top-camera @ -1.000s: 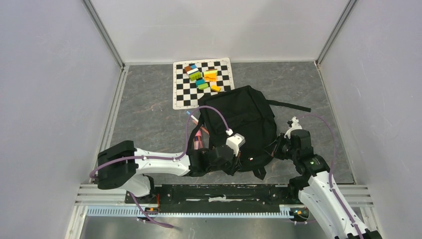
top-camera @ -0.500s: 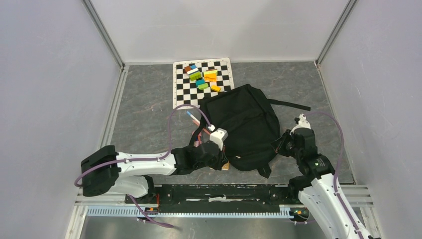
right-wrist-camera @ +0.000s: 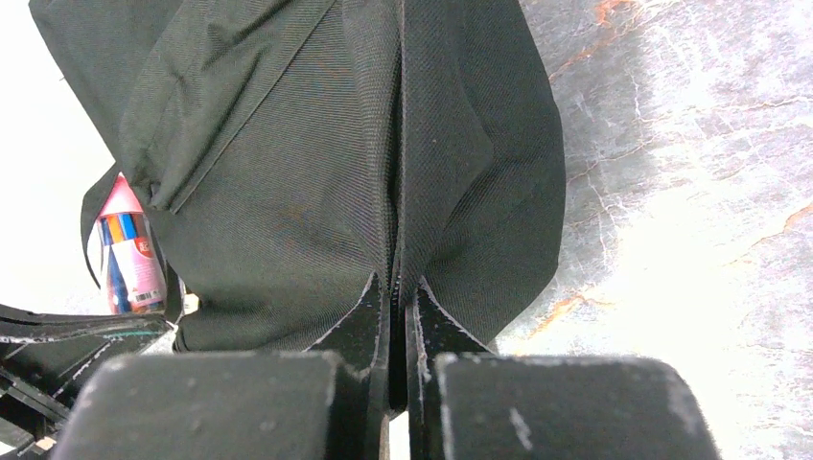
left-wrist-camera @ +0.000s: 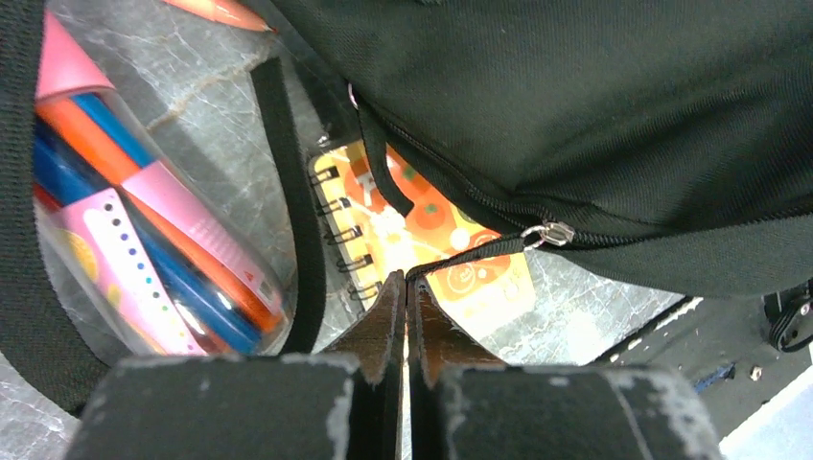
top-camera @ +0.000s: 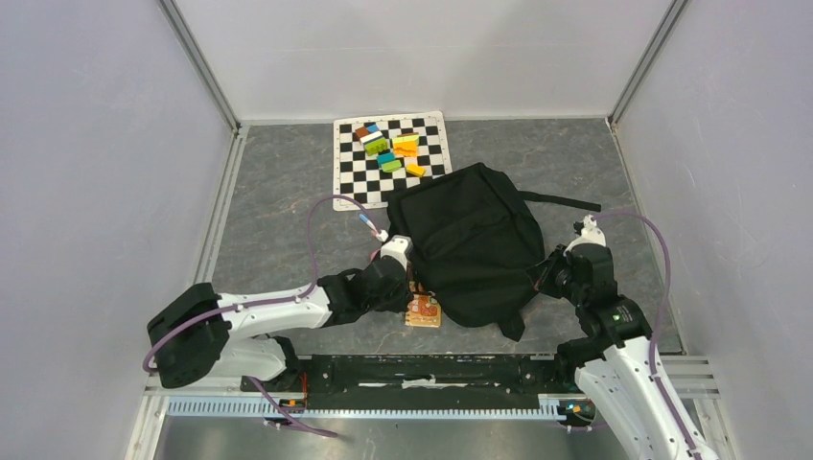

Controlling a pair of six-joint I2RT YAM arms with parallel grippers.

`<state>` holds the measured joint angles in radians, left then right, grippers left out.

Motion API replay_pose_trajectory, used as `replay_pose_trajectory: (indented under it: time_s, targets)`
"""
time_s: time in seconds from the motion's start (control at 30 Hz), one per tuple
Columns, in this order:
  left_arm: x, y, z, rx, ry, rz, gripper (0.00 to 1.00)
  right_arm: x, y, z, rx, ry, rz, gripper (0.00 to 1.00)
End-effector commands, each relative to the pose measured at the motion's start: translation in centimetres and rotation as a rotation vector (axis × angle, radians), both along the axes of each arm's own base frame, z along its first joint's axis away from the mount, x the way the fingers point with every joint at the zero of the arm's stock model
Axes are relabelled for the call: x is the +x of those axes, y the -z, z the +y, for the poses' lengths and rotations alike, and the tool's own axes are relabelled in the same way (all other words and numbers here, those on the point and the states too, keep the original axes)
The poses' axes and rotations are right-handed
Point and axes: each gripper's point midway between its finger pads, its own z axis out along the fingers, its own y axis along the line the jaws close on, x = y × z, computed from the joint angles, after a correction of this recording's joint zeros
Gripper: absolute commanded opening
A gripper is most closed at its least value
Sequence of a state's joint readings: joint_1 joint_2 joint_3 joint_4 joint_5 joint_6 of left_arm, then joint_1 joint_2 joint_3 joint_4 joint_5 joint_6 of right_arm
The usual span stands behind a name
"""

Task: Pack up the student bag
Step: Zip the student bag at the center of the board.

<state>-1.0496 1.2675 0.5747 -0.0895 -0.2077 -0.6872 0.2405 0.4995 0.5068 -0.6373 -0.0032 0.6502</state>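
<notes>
The student bag [top-camera: 470,244] is a black backpack lying flat in the middle of the table. At the bag's near left corner, my left gripper [top-camera: 407,287] [left-wrist-camera: 406,276] is shut on the black zip pull cord [left-wrist-camera: 470,253]. This cord runs taut to the metal slider [left-wrist-camera: 546,233]. An orange spiral notebook [top-camera: 423,310] [left-wrist-camera: 436,240] pokes out from under that corner. At the bag's right edge, my right gripper [top-camera: 540,278] [right-wrist-camera: 398,278] is shut on a pinched fold of the bag's fabric [right-wrist-camera: 383,144].
A clear case of coloured pens [left-wrist-camera: 125,220] [right-wrist-camera: 129,259] lies left of the bag, with a loose pen [top-camera: 369,223] beside it. A checkered mat [top-camera: 350,182] with several coloured blocks lies at the back. A bag strap [top-camera: 561,202] trails right. The metal rail [top-camera: 422,369] runs along the near edge.
My left gripper has drawn leftward along the bag's near edge with the zip pull. The orange notebook has come into view at that corner. The bag and right gripper shifted slightly right.
</notes>
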Motion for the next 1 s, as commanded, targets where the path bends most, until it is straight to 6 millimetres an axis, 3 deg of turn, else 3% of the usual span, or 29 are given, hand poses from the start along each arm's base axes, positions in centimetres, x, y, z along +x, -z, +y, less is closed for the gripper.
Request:
replay_pose_trajectory:
  time_s: [0.0,0.27,0.5,0.7,0.83,0.87,0.9,0.97]
  targets:
    - [2.2,0.6,2.3,0.084,-0.065,-0.053,0.02,2.2,-5.3,-1.1,-0.010,0.065,-0.193,0.00]
    - [5.1,1.5,3.8,0.184,-0.160,-0.054,0.02,1.9,-6.4,-1.4,-0.009,0.080,-0.221,0.00]
    - [6.5,0.6,4.1,0.225,-0.202,-0.081,0.02,1.8,-9.1,-2.4,-0.026,0.119,-0.278,0.00]
    - [5.9,-1.2,3.2,0.132,-0.139,-0.110,0.02,1.9,-13.1,-3.4,-0.047,0.162,-0.356,0.00]
    - [4.5,-1.9,1.8,0.012,-0.038,-0.125,0.02,2.4,-11.9,-4.1,-0.110,0.173,-0.328,0.00]
    - [4.1,-1.9,1.4,-0.003,-0.012,-0.117,0.02,2.5,-11.0,-4.1,-0.129,0.163,-0.312,0.04]
    - [3.7,-1.7,1.0,-0.015,0.017,-0.103,0.02,2.5,-10.2,-4.1,-0.146,0.151,-0.294,0.16]
    - [2.9,-0.9,0.2,-0.024,0.072,-0.061,0.02,2.6,-8.5,-3.8,-0.182,0.106,-0.247,0.47]
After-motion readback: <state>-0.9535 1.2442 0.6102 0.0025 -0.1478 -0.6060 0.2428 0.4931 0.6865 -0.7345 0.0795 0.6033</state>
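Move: The left hand already pinches the zip cord, whose slider sits about 3 cm right and 1 cm back of it; the second slider is roughly 6 cm ahead and 2 cm right. The notepad lies 3 cm back, 2 cm right and some 7 cm below, the pencil case about 6 cm left and 2 cm ahead. The right hand already holds the bag's right edge; from it the cord's slider is some 19 cm left, 3 cm back and lower. Left pulls its pinched cord forward about 5 cm, then up; right raises bag edge 6 cm and opens. ##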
